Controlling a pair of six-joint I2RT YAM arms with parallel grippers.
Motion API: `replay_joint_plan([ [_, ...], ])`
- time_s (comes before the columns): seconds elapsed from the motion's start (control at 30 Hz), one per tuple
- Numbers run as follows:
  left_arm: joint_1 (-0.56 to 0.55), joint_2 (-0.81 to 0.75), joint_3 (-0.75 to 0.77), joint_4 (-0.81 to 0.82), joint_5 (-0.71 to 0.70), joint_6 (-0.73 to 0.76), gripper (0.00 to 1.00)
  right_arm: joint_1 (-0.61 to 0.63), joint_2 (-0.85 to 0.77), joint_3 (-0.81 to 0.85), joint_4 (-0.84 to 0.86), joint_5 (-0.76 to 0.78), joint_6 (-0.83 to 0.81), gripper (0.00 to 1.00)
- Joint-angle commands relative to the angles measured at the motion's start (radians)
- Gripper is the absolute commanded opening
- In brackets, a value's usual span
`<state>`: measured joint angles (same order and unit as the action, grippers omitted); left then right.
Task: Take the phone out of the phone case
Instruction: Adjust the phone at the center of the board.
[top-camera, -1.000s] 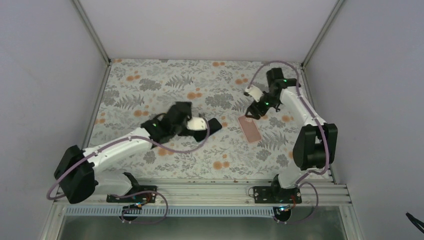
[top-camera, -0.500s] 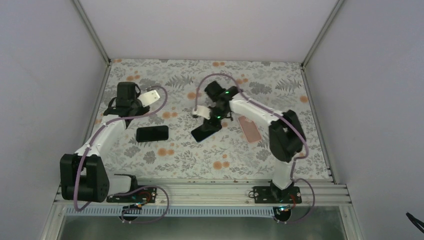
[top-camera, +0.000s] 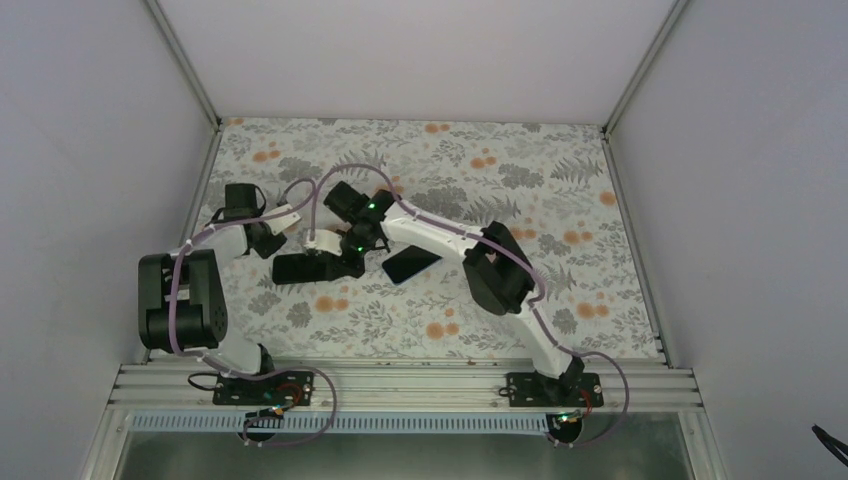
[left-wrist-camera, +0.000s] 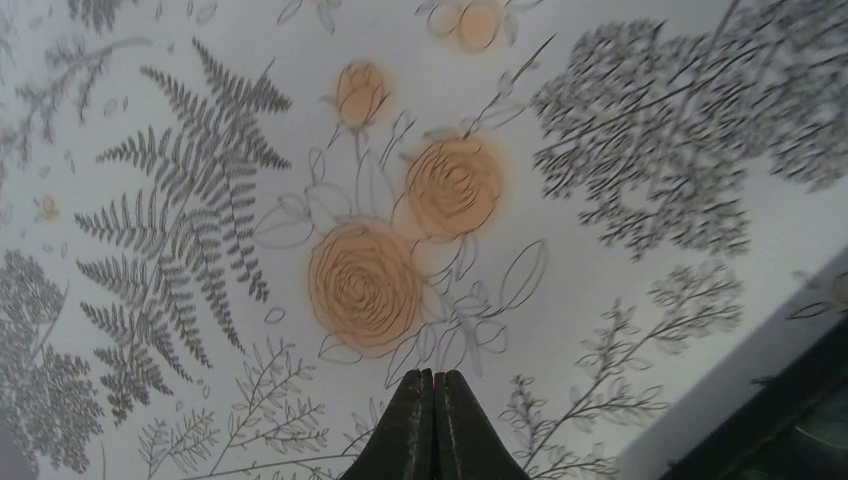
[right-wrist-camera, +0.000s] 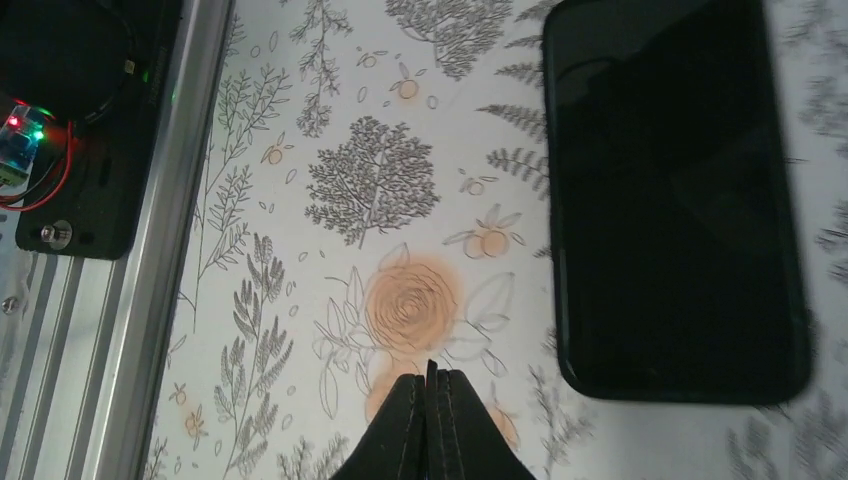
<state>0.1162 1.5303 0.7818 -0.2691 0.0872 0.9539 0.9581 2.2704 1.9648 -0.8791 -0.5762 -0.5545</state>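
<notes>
Two flat black slabs lie on the flowered cloth. One (top-camera: 298, 268) is left of centre and the other (top-camera: 411, 265) is at the centre. I cannot tell which is the phone and which the phone case. The right wrist view shows the left slab (right-wrist-camera: 680, 200) glossy side up with a dark rim. My right gripper (top-camera: 343, 262) (right-wrist-camera: 431, 368) hangs shut and empty over the cloth just beside it, not touching. My left gripper (top-camera: 274, 243) (right-wrist-camera: 433, 375) is shut on nothing a little left of the same slab, whose dark edge (left-wrist-camera: 800, 430) shows at the lower right of the left wrist view.
The right arm (top-camera: 450, 240) reaches across the middle of the cloth and hides what lies under its elbow. The left arm (top-camera: 185, 290) is folded back near the left wall. The metal rail (right-wrist-camera: 150, 260) and the left arm's base mount (right-wrist-camera: 80, 150) border the near edge.
Both grippers have shut. The right arm swung left from the centre slab to the left one. The left arm folded back towards its base. The pink thing is now hidden by the right arm.
</notes>
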Motion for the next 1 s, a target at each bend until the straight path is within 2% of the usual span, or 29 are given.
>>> replay_joint_plan([
  [0.0,0.044,0.037,0.003,0.060,0.040,-0.012,0.02,0.038,0.069,0.036,0.015,-0.029,0.048,0.04],
  [0.2,0.057,0.088,0.025,0.011,0.098,0.003,0.02,0.056,0.091,-0.024,0.109,0.023,0.114,0.04],
  [0.33,0.056,0.127,0.058,-0.062,0.138,-0.005,0.02,0.056,0.122,-0.002,0.086,0.044,0.118,0.04],
  [0.6,0.056,0.153,0.051,-0.203,0.116,0.059,0.02,0.057,0.153,0.009,0.093,0.077,0.137,0.04],
  [0.97,0.057,0.089,-0.047,-0.357,0.033,0.123,0.02,0.014,0.192,0.044,0.098,0.140,0.204,0.04],
])
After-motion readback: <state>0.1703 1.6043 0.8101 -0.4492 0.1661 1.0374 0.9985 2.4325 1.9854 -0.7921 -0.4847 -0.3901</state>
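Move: The black phone lies crosswise between my hands. Its middle is about 9 cm to the right of my left hand, 5 cm back and some 4 cm below it. From my right hand it is roughly 11 cm to the left, 5 cm ahead and 9 cm down. The blue-edged phone lies on the other side of my right hand, about 14 cm to its right, 6 cm ahead and equally far below. I lower my right hand nearly 8 cm with the fingers kept shut, first swinging slightly back and left, then easing forward again, to bring its tips down by the black phone's near right corner. Meanwhile my left hand, also shut, sinks about 3 cm, then draws back some 3.5 cm to the phone's left end, tipping about 10 degrees steeper. ##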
